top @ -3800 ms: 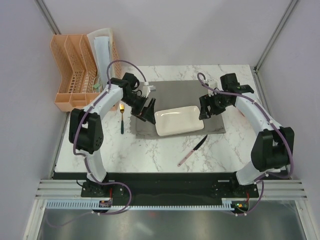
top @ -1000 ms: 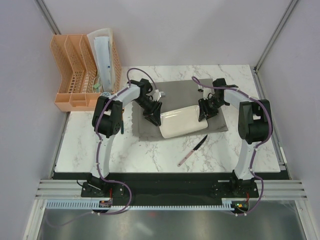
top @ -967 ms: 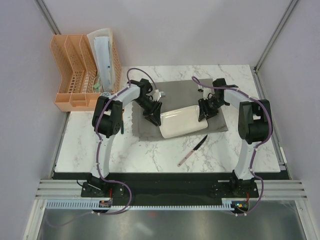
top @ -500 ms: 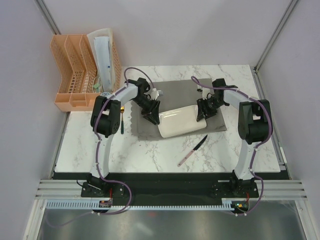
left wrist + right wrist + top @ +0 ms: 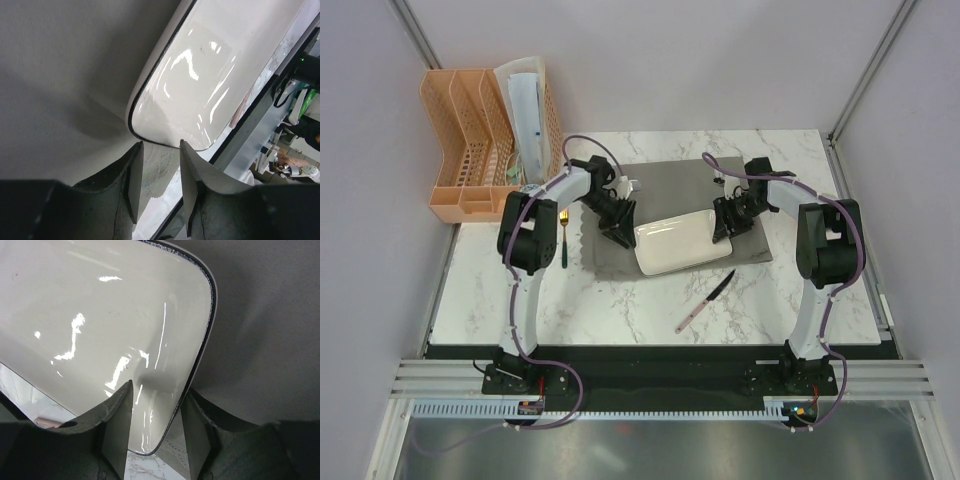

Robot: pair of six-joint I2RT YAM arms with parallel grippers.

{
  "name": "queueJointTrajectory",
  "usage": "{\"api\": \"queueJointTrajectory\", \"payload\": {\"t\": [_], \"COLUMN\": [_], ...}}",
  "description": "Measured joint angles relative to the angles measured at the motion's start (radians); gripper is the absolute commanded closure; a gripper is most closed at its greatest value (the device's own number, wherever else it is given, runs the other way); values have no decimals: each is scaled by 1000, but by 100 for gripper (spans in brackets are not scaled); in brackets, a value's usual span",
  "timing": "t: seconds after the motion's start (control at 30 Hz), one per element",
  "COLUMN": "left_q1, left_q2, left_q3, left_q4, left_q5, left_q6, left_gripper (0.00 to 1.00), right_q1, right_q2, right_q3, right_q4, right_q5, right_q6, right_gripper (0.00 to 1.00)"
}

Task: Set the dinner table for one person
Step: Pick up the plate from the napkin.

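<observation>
A white rectangular plate lies on the grey placemat on the marble dinner table. My left gripper stands open just off the plate's left end. In the left wrist view the plate's corner lies just beyond the fingertips and nothing is between them. My right gripper is at the plate's right end. Its open jaws straddle the plate's rim, one finger over the plate and one outside it. A pink-handled knife lies in front of the mat. A gold fork lies left of it.
An orange plastic rack holding a white item stands off the table's far left corner. Grey walls enclose the table on three sides. Both arms bend inward over the placemat.
The left gripper has drawn back leftward from the plate's end, uncovering the fork. The plate sits slightly further left. The right jaws have widened a little at the rim.
</observation>
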Motion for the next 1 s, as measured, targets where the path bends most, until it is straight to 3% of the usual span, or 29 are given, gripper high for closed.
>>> {"api": "queueJointTrajectory", "payload": {"t": [0.4, 0.43, 0.47, 0.5, 0.53, 0.57, 0.73, 1.0], "left_q1": [-14, -14, -14, -13, -11, -4, 12, 5], "left_q2": [125, 127, 130, 134, 139, 142, 146, 131], "left_q3": [131, 134, 138, 142, 144, 147, 157, 160], "left_q4": [-10, -12, -16, -18, -21, -35, -64, -67], "left_q5": [49, 50, 49, 44, 44, 59, 72, 55], "left_q6": [-24, -25, -26, -28, -42, -79, -111, -86], "left_gripper": [59, 64, 71, 91, 98, 98, 98, 98], "right_q1": [0, 0, 0, -1, -2, -9, -41, -41], "right_q2": [2, 3, 3, 5, 6, 8, 29, -6], "right_q3": [0, 0, 0, 0, 0, 2, 0, -23], "right_q4": [4, 4, 5, 5, 8, 0, -36, -47], "right_q5": [-10, -10, -9, -8, -6, -5, -89, -82], "right_q6": [-5, -5, -6, -8, -10, -2, 72, 60], "right_gripper": [50, 52, 56, 76, 92, 100, 100, 100]}}
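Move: The plate's middle lies about 13 cm to the left hand's right, level with it fore and aft and 2 cm below, its near end just past the open fingertips. From the right hand the plate's middle is some 10 cm left and 1 cm back, 1 cm below; that end's rim is already between the fingers. The knife lies 16 cm back and 4 cm left of the right hand; the fork is about 17 cm left and 2 cm ahead of the left hand. The left hand goes about 2 cm forward and down, then both grippers shut, pinching the plate's end rims. ##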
